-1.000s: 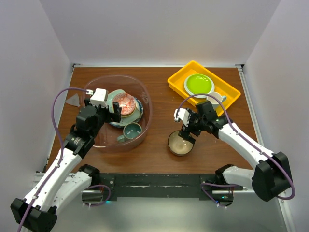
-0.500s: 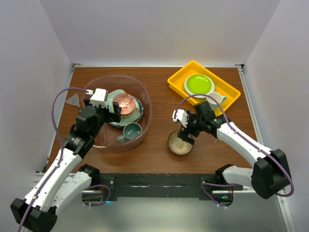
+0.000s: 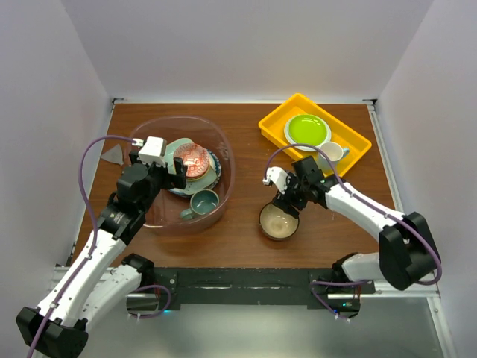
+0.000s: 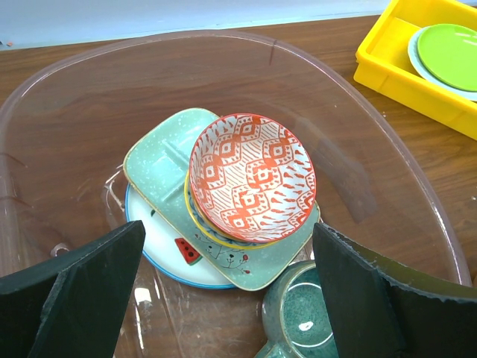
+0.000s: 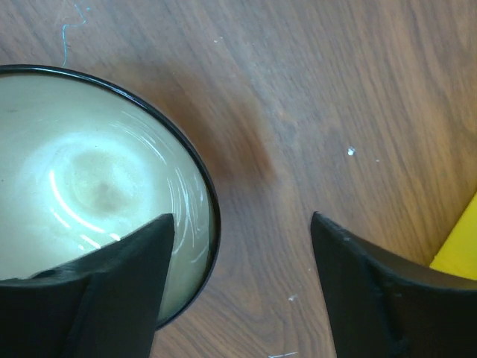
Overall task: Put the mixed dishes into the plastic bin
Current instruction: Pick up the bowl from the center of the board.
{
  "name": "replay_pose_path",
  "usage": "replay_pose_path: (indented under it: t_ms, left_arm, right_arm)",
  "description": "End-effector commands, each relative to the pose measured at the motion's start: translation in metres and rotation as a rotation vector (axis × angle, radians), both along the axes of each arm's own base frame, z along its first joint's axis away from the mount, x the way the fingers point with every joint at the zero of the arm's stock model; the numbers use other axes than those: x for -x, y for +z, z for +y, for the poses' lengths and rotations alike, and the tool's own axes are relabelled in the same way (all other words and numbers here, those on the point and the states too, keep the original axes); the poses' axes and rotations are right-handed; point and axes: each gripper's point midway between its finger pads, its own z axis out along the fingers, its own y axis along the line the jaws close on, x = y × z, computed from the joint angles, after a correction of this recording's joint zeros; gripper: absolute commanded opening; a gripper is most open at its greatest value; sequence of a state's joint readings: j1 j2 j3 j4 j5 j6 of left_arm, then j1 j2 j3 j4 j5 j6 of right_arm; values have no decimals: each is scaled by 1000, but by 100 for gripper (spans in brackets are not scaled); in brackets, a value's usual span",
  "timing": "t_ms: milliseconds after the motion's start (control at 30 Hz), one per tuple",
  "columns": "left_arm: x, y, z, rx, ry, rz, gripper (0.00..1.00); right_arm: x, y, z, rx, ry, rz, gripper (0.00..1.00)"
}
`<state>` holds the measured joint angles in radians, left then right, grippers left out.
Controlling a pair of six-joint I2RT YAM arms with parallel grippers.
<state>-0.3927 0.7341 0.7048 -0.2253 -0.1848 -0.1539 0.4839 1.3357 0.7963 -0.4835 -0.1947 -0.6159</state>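
The plastic bin (image 3: 227, 173) stands at the left with several of the mixed dishes stacked in it. A red patterned bowl (image 4: 252, 177) lies on a pale mint squarish dish (image 4: 158, 160), which lies on a white plate with a watermelon slice (image 4: 165, 252). A teal mug (image 4: 313, 321) stands beside the stack. My left gripper (image 4: 227, 298) hangs open above them, holding nothing. A dark-rimmed bowl with a pale inside (image 3: 279, 222) sits on the table right of the bin. My right gripper (image 5: 240, 224) is open astride its rim (image 5: 211, 205), one finger inside and one outside.
A yellow tray (image 3: 277, 123) at the back right holds a lime-green plate (image 3: 306, 129) and a small white cup (image 3: 333, 152). A small grey triangular piece (image 3: 113, 154) lies left of the bin. White walls close in the table on three sides.
My right gripper has shifted a little left and lower onto the bowl's rim, and its jaws have narrowed slightly. The left arm has not moved.
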Motion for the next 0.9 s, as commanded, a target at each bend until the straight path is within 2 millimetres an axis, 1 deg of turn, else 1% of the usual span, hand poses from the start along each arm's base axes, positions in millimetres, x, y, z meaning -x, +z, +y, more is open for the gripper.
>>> replay_pose_path:
  t_ms: [0,67,100,167,200,300,333,433,500,600,867]
  left_arm:
    - [-2,9,0,14,-5,-44,100]
    - [-2,9,-1,14,-8,-43,100]
    - [-2,8,-1,14,-9,-41,100]
    - [-2,8,-1,14,-11,-41,100]
    - [-2,8,-1,14,-11,-41,100]
    - [-2,8,-1,14,-11,-41,100]
    - [-2,8,-2,15,-12,-41,100]
    - [-2,8,-3,17,-17,-40,100]
    - [-2,7,-4,18,-24,-37,100]
    - [-2,6,-7,21,-39,-32,100]
    - [-1,-4,-28,49,-138,22,100]
  right_arm:
    - [-13,7,8,-7,-29,-32,62]
    - [-9,5,11,-15,-19,-8,52]
    - [-9,5,12,-17,-15,-5,43]
    - [-7,3,13,-11,-12,7,35]
    - [-7,2,13,-9,-11,12,28]
    - [-7,1,14,-6,-13,17,19]
    - [-7,2,14,-8,-14,18,13]
    - [-10,7,14,-14,-30,6,3]
    - [-10,13,16,-26,-29,-7,0]
    - [-11,20,17,-46,-34,-18,0]
    - [-9,50,19,-147,-25,-57,0]
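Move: Back and to the left of the right hand, roughly 4 cm back, 3 cm left and 3 cm below, sits the bowl's middle, its far-right rim already between the open fingers. From that hand, the plastic bin's middle is about 29 cm left and 10 cm ahead; the teal mug in it is some 24 cm left and 1 cm ahead. The yellow tray lies 20 cm ahead, 8 cm right. From the left hand, the bowl is about 26 cm right, 9 cm back and 21 cm down. Sinking about 1 cm and easing left and back, the right hand closes its fingers on the bowl's far-right rim, one finger inside and the other outside, and pinches it. Then it rises some 2 cm from that low point, keeping the pinch. Late on, the open left hand starts off to the right, turning slightly clockwise. ##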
